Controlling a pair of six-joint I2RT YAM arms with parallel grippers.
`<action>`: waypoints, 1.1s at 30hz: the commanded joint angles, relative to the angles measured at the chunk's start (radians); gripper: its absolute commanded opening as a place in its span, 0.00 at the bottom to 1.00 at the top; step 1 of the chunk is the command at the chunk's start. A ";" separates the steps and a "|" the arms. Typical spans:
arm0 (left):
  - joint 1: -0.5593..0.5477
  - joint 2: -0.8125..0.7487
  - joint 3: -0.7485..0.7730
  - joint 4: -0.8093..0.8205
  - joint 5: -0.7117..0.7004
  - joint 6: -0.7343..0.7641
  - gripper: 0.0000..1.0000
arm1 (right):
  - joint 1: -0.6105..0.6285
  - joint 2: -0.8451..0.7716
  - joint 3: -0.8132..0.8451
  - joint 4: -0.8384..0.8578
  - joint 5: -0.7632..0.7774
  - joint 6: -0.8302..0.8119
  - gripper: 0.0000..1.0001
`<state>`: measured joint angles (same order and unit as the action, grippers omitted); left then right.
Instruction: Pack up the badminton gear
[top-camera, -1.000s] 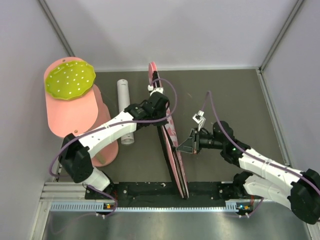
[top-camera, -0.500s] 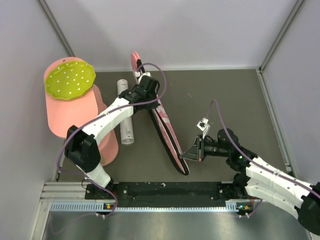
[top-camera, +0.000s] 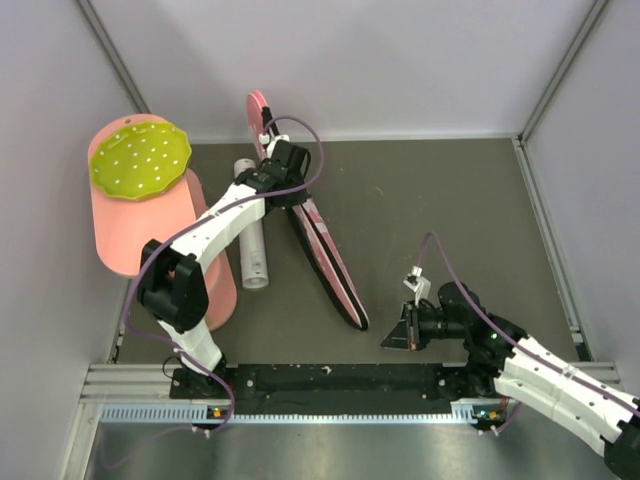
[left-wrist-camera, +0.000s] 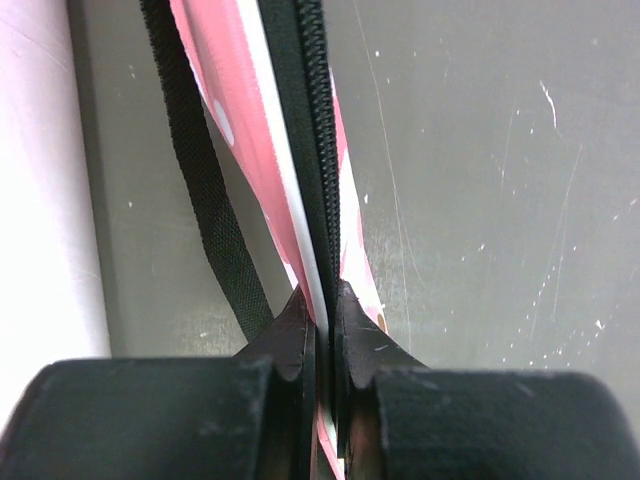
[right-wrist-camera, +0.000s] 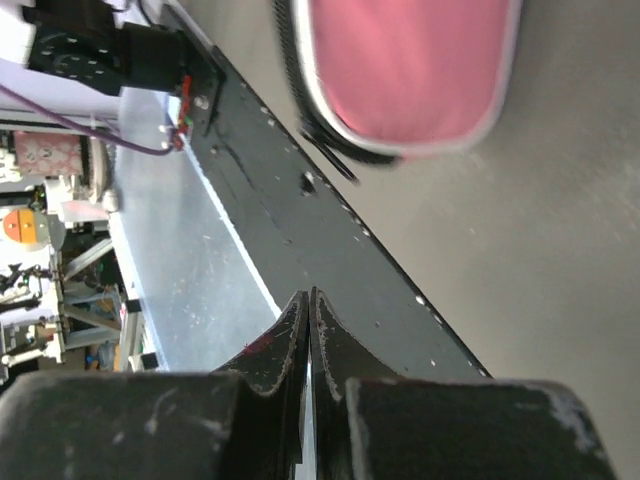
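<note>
The pink racket-shaped bag (top-camera: 330, 265) stands on edge, slanting from the back left toward the front middle of the table. My left gripper (top-camera: 295, 190) is shut on its black zipper edge nearer the wide end. In the left wrist view the jaws pinch the zipper seam (left-wrist-camera: 318, 150) of the bag (left-wrist-camera: 215, 60), and a black strap (left-wrist-camera: 210, 200) hangs beside it. A white tube (top-camera: 252, 225) lies left of the bag. My right gripper (top-camera: 395, 335) is shut on nothing, low at the front right and apart from the bag's narrow end (right-wrist-camera: 400, 70).
A big pink cylinder (top-camera: 150, 230) topped by a yellow-green dotted disc (top-camera: 140, 160) stands at the left, close to the left arm. A black rail (top-camera: 330, 378) runs along the near edge, right below the right gripper (right-wrist-camera: 310, 298). Grey walls close in the table.
The left gripper has swung the bag back and to the left, pulling its narrow end off the front rail. The right gripper has drawn away from the bag toward the near edge.
</note>
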<state>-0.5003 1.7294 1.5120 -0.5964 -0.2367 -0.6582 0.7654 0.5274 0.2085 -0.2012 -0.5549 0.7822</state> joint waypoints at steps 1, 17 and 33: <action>0.014 -0.028 0.071 0.121 -0.044 0.011 0.00 | 0.015 0.032 0.026 -0.167 0.081 -0.009 0.00; 0.014 -0.090 -0.021 0.144 0.004 -0.027 0.00 | 0.041 0.149 0.255 -0.095 0.131 -0.146 0.40; 0.051 -0.070 -0.225 0.778 0.895 -0.195 0.00 | 0.064 0.161 0.382 -0.147 0.357 -0.190 0.56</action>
<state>-0.4400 1.6436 1.2278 -0.1440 0.3386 -0.7540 0.8181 0.7044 0.5278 -0.3527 -0.2558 0.6231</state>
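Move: The left gripper already holds the pink racket bag by its zipper edge. The bag's near end lies roughly 27 cm back, 14 cm right and 12 cm below that hand, while the white tube lies about 14 cm left, 2 cm ahead and 13 cm below. From the shut right gripper, the bag's near end is about 6 cm ahead, 7 cm left and 3 cm below. Dip the right gripper about 4 cm, drifting slightly right, then bring it up and forward beside the bag's near end, opening the fingers to about half. Keep the left grip on the zipper edge almost in place, then swing it about 7 cm right and a little back, rolling its left side down some 30 degrees and turning it clockwise. ##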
